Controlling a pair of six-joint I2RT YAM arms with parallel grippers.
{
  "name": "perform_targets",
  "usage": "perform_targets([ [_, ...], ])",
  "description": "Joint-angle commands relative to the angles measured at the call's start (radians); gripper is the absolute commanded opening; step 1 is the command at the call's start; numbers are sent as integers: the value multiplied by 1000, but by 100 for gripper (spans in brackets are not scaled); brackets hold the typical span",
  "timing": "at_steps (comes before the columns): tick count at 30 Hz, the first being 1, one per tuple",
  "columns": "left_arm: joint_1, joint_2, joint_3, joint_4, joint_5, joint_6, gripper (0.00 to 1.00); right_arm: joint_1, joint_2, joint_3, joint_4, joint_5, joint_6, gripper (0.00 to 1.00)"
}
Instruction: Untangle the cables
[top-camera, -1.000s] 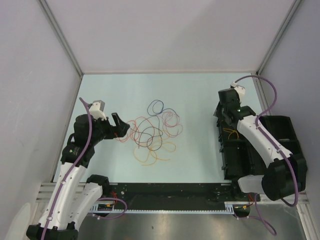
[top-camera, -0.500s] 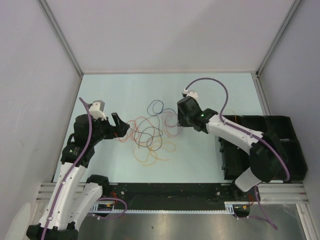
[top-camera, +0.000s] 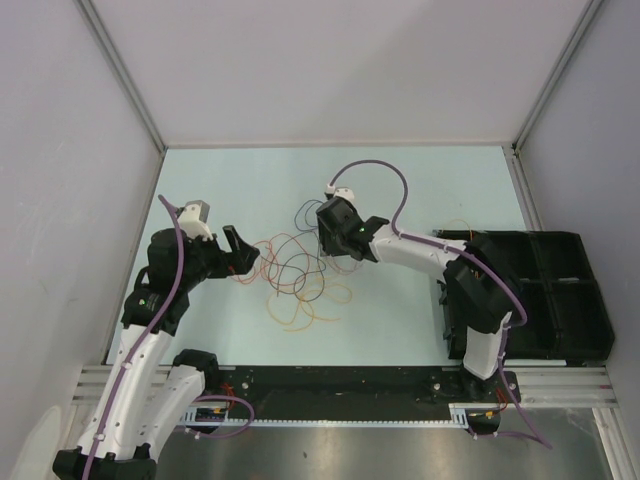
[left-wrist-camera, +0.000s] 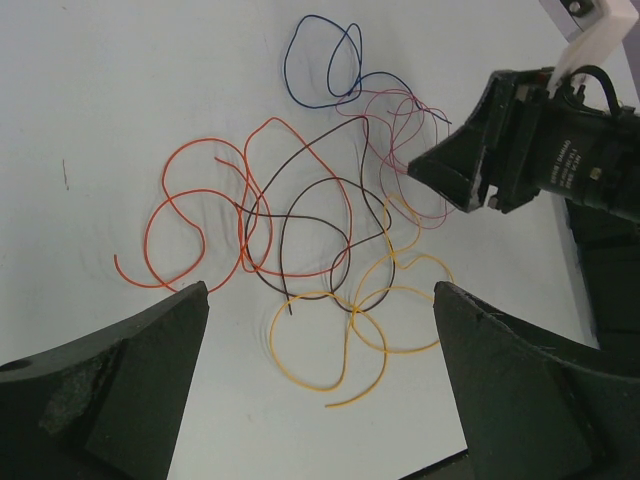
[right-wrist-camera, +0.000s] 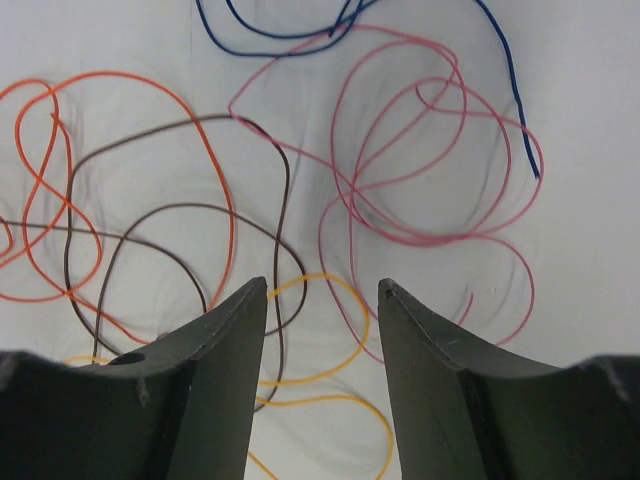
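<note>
The cables lie in a loose tangle on the pale table, between the two arms. In the left wrist view I see an orange loop, a brown one, a yellow one and a dark blue one. My left gripper is wide open at the tangle's left edge and holds nothing. My right gripper hovers over the tangle's right side, partly open and empty. Beneath it lie a yellow loop, a brown strand and pink loops.
A black compartmented bin stands at the right edge of the table. Grey walls close in the left, back and right. A black rail runs along the near edge by the arm bases.
My right arm has swung left from the black bin to above the tangle, and its jaws have widened slightly. The left arm and the cables have not moved.
</note>
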Motion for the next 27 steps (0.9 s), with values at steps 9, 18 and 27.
perform_targets([
  [9,11,-9,1,23,18,11,100,-4,239,335,-140,178,-61,55],
  [18,19,-6,0,26,26,11,100,-13,258,278,-130,180,-18,55],
  [27,22,-4,0,26,26,11,100,-42,331,315,-110,139,-12,54],
])
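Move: The pink cable's coil lies some 7 cm ahead of the right hand and 4 cm to its right, about 8 cm below it. At that same table height, the blue cable is about 13 cm ahead and straight in line, the black cable about 1 cm ahead and 5 cm left, and the yellow cable about 8 cm back and 4 cm left. From the left hand the pink coil is about 16 cm ahead, 21 cm right and 21 cm below. Forward first, the right hand sweeps about 5 cm nearly level towards the pink cable, swinging briefly a couple of centimetres left and back again. The reach then stops and it sinks about 4 cm towards the coil's left part, its left side rolling down some 10 degrees and the fingers staying half open and empty, still clear of the cable. ##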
